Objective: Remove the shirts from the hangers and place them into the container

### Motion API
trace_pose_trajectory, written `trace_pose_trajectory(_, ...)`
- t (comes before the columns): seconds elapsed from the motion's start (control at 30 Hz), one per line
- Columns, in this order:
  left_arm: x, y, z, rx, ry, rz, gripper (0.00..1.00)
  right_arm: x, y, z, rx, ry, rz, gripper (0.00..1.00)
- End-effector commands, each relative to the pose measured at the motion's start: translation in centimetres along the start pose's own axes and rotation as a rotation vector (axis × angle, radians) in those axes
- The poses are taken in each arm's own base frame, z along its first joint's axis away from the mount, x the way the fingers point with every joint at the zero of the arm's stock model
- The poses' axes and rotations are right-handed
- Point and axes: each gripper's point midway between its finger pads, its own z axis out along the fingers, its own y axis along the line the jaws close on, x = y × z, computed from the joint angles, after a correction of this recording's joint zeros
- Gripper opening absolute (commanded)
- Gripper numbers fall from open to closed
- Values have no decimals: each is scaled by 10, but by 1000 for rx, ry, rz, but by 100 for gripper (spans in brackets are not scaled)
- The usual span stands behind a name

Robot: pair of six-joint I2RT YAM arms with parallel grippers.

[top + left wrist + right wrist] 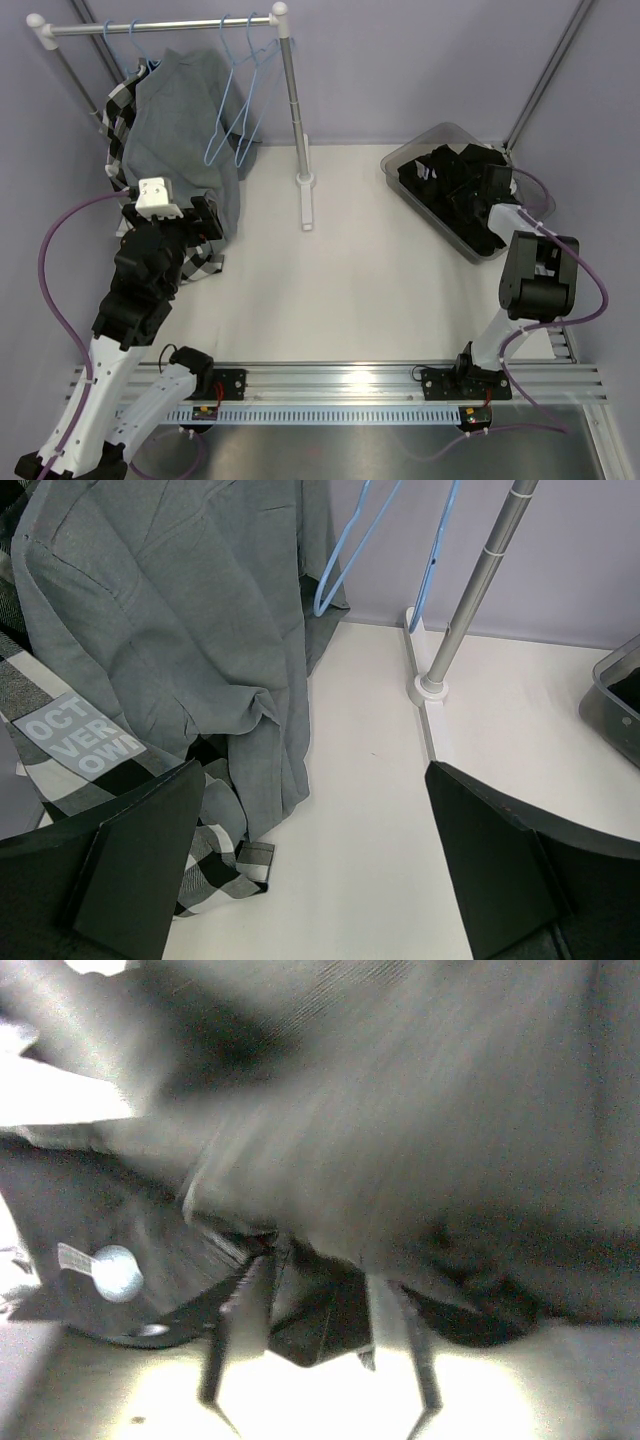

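Observation:
Black shirts lie heaped in the clear grey-tinted container at the right. My right gripper reaches down into that heap. In the right wrist view its jaws stand apart, with a loose fold of black shirt between the fingers. Two empty light-blue hangers hang on the rail, and they also show in the left wrist view. My left gripper is wide open and empty, high over the table beside the hanging clothes.
A grey shirt and a black-and-white checked shirt hang at the rail's left end and trail onto the table. The rack's upright pole and its foot stand between the two arms.

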Motion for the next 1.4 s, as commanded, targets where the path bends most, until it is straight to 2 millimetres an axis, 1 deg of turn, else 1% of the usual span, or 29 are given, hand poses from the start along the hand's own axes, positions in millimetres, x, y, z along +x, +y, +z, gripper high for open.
trace_pose_trajectory(0.0, -13, 0, 2, -3, -53, -13, 99, -33, 31, -47, -49, -110, -106, 55)
trace_pose_trajectory(0.03, -14, -1, 2, 2, -53, -13, 99, -41, 40, -66, -65, -138, -143, 58)
trace_pose_trajectory(0.07, -14, -1, 2, 2, -55, -16, 99, -47, 46, -77, -72, -159, -159, 62)
trace_pose_trajectory(0.1, -15, -2, 2, 5, -56, -18, 99, -53, 51, -88, -78, -187, -177, 64)
trace_pose_trajectory(0.13, -15, -2, 1, 7, -57, -20, 99, -60, 59, -108, -89, -217, -202, 65)
trace_pose_trajectory(0.2, -16, -3, 0, 12, -60, -24, 99, -70, 67, -130, -95, -265, -223, 67)
trace_pose_trajectory(0.23, -16, -4, 1, 17, -58, -24, 99, -73, 69, -148, -97, -287, -244, 69)
trace_pose_trajectory(0.27, -17, -5, 1, 20, -58, -20, 99, -76, 70, -158, -89, -308, -253, 72)
trace_pose_trajectory(0.3, -22, -5, 0, 22, -66, -22, 99, -82, 72, -170, -83, -341, -262, 74)
trace_pose_trajectory(0.33, -23, -5, -1, 24, -66, -21, 99, -84, 73, -191, -88, -371, -290, 77)
trace_pose_trajectory(0.37, -26, -5, -3, 25, -70, -22, 99, -87, 74, -203, -86, -396, -306, 79)
trace_pose_trajectory(0.4, -38, -4, -9, 28, -93, -30, 99, -89, 78, -218, -101, -424, -324, 84)
trace_pose_trajectory(0.43, -40, -3, -12, 27, -90, -29, 99, -91, 82, -244, -120, -465, -358, 87)
trace_pose_trajectory(0.47, -45, -3, -16, 30, -98, -31, 99, -92, 83, -257, -128, -489, -371, 89)
trace_pose_trajectory(0.5, -50, -2, -21, 33, -108, -35, 99, -94, 91, -288, -165, -546, -406, 92)
trace_pose_trajectory(0.57, -59, 0, -30, 40, -113, -38, 99, -90, 94, -318, -198, -585, -431, 95)
trace_pose_trajectory(0.6, -62, 1, -35, 45, -118, -39, 99, -89, 99, -351, -243, -650, -448, 96)
trace_pose_trajectory(0.7, -64, 6, -47, 40, -97, -33, 99, -84, 101, -397, -311, -746, -459, 99)
trace_pose_trajectory(0.73, -60, 8, -52, 37, -77, -29, 99, -78, 103, -425, -360, -803, -465, 99)
trace_pose_trajectory(0.77, -65, 10, -59, 38, -88, -36, 99, -74, 103, -437, -386, -821, -470, 100)
trace_pose_trajectory(0.8, -62, 12, -63, 41, -78, -32, 99, -67, 101, -460, -420, -862, -478, 100)
trace_pose_trajectory(0.87, -66, 17, -77, 42, -101, -40, 99, -59, 99, -480, -453, -894, -497, 99)
trace_pose_trajectory(0.9, -63, 22, -81, 30, -94, -35, 99, -53, 94, -491, -460, -915, -506, 99)
trace_pose_trajectory(0.97, -66, 30, -94, 16, -117, -40, 99, -46, 91, -502, -478, -929, -519, 100)
trace_pose_trajectory(1.0, -63, 35, -98, 3, -110, -34, 99, -41, 88, -511, -494, -946, -517, 99)
trace_pose_trajectory(1.07, -60, 43, -109, -15, -118, -29, 99, -28, 89, -520, -557, -942, -538, 99)
trace_pose_trajectory(1.17, -57, 50, -118, -29, -124, -27, 99, -20, 89, -528, -596, -956, -549, 100)
trace_pose_trajectory(1.2, -55, 54, -124, -34, -127, -28, 99, -15, 87, -534, -621, -968, -552, 99)
trace_pose_trajectory(1.37, -54, 61, -138, -41, -154, -49, 99, -4, 85, -547, -685, -967, -577, 99)
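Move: The black shirt bundled in the container has its middle about 5 cm left of the right hand, 1 cm back and 3 cm below; the container's middle is 4 cm left, level fore and aft, 3 cm lower. From the left hand, the grey shirt hangs some 14 cm ahead, 5 cm left, slightly lower; the checkered shirt 12 cm ahead, 12 cm left and 8 below; the empty hangers 20 cm ahead, 6 right and 8 above. Steeply up first, then mostly back, the right hand comes free of the black shirt and leaves the container, some 35 cm each way, its fingers going from half to fully open while the wrist tips up about 60 degrees. Partway through, the still-open left hand lifts briefly and backs away from the hanging shirts, drifting left. ##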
